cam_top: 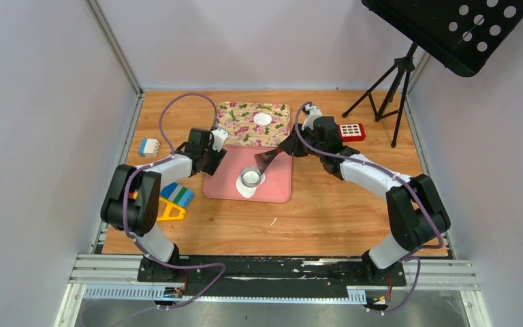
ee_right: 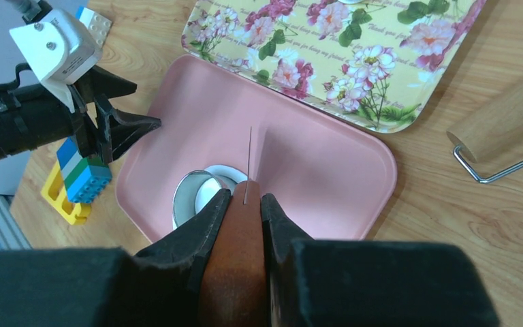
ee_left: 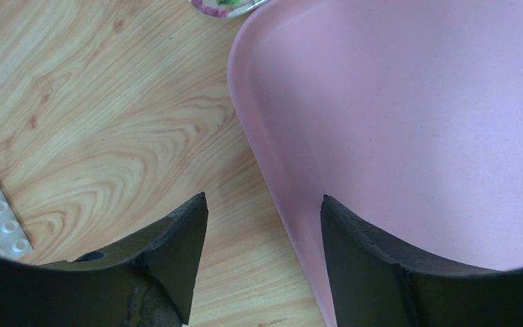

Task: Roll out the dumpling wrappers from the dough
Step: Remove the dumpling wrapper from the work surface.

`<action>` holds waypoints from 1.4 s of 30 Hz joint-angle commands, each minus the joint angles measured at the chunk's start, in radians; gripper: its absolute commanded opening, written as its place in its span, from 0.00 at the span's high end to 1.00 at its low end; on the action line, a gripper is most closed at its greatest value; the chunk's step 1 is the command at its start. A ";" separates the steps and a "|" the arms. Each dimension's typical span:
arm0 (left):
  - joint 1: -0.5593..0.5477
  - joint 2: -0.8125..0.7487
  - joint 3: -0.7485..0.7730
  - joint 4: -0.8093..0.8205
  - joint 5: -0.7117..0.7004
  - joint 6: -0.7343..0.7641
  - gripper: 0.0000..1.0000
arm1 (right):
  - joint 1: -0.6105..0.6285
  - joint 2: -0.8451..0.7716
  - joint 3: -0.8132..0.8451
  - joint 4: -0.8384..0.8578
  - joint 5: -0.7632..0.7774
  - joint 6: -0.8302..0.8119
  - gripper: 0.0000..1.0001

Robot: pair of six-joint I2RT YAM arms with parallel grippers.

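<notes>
A metal ring cutter (cam_top: pixel 250 178) stands on a white dough sheet (cam_top: pixel 244 191) on the pink board (cam_top: pixel 272 187). One round dumpling wrapper (cam_top: pixel 263 118) lies on the floral tray (cam_top: pixel 235 126). My right gripper (ee_right: pixel 245 197) is shut on the brown handle of a scraper (ee_right: pixel 242 259), and its thin blade (cam_top: pixel 267 161) hangs just above the board beside the ring cutter (ee_right: pixel 185 197). Dough (ee_right: pixel 209 191) shows inside the ring. My left gripper (ee_left: pixel 264 204) is open and empty, straddling the left edge of the pink board (ee_left: pixel 381 122).
A wooden rolling pin (ee_right: pixel 504 119) lies right of the board. A red keypad box (cam_top: pixel 351 131) sits behind my right arm. Toy blocks (cam_top: pixel 173 201) and a white-blue brick (cam_top: pixel 149 147) are at the left. A tripod stand (cam_top: pixel 395 88) rises at the back right.
</notes>
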State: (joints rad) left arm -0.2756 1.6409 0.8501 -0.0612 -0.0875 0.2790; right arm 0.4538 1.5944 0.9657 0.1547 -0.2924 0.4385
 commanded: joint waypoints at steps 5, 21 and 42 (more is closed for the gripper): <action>-0.008 0.033 0.055 -0.038 -0.007 0.004 0.42 | 0.011 -0.107 0.035 -0.132 0.221 -0.182 1.00; -0.007 0.022 0.055 -0.046 0.029 0.001 0.48 | 0.012 -0.133 0.145 -0.179 0.009 -0.076 1.00; -0.009 0.026 0.058 -0.048 0.045 -0.004 0.48 | 0.019 0.017 0.191 -0.179 -0.016 -0.032 1.00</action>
State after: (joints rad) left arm -0.2802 1.6676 0.8803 -0.0937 -0.0605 0.2779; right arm 0.4690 1.6108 1.0969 -0.0521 -0.2913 0.3912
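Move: The wrapper lies about 12 cm left of the right hand and some 5 cm back, 13 cm below it. The metal ring stands over it, about 11 cm below hand level; the floral tray lies roughly 17 cm ahead and 12 cm left, 12 cm below. The left gripper has the pink tray's left rim about 1 cm to its right, level fore-and-aft, 2 cm below; from it the wrapper is some 14 cm right, 5 cm back, 2 cm below. Keep the right grip on the spatula and draw it about 3 cm right while rising, tilting it some 10 degrees. Then carry it back left, topping out about 5 cm up, and lower it by 4 cm so the blade comes down beside the ring and wrapper again. Bring the left fingers partly closed astride the pink tray's left rim, barely shifting that hand. ##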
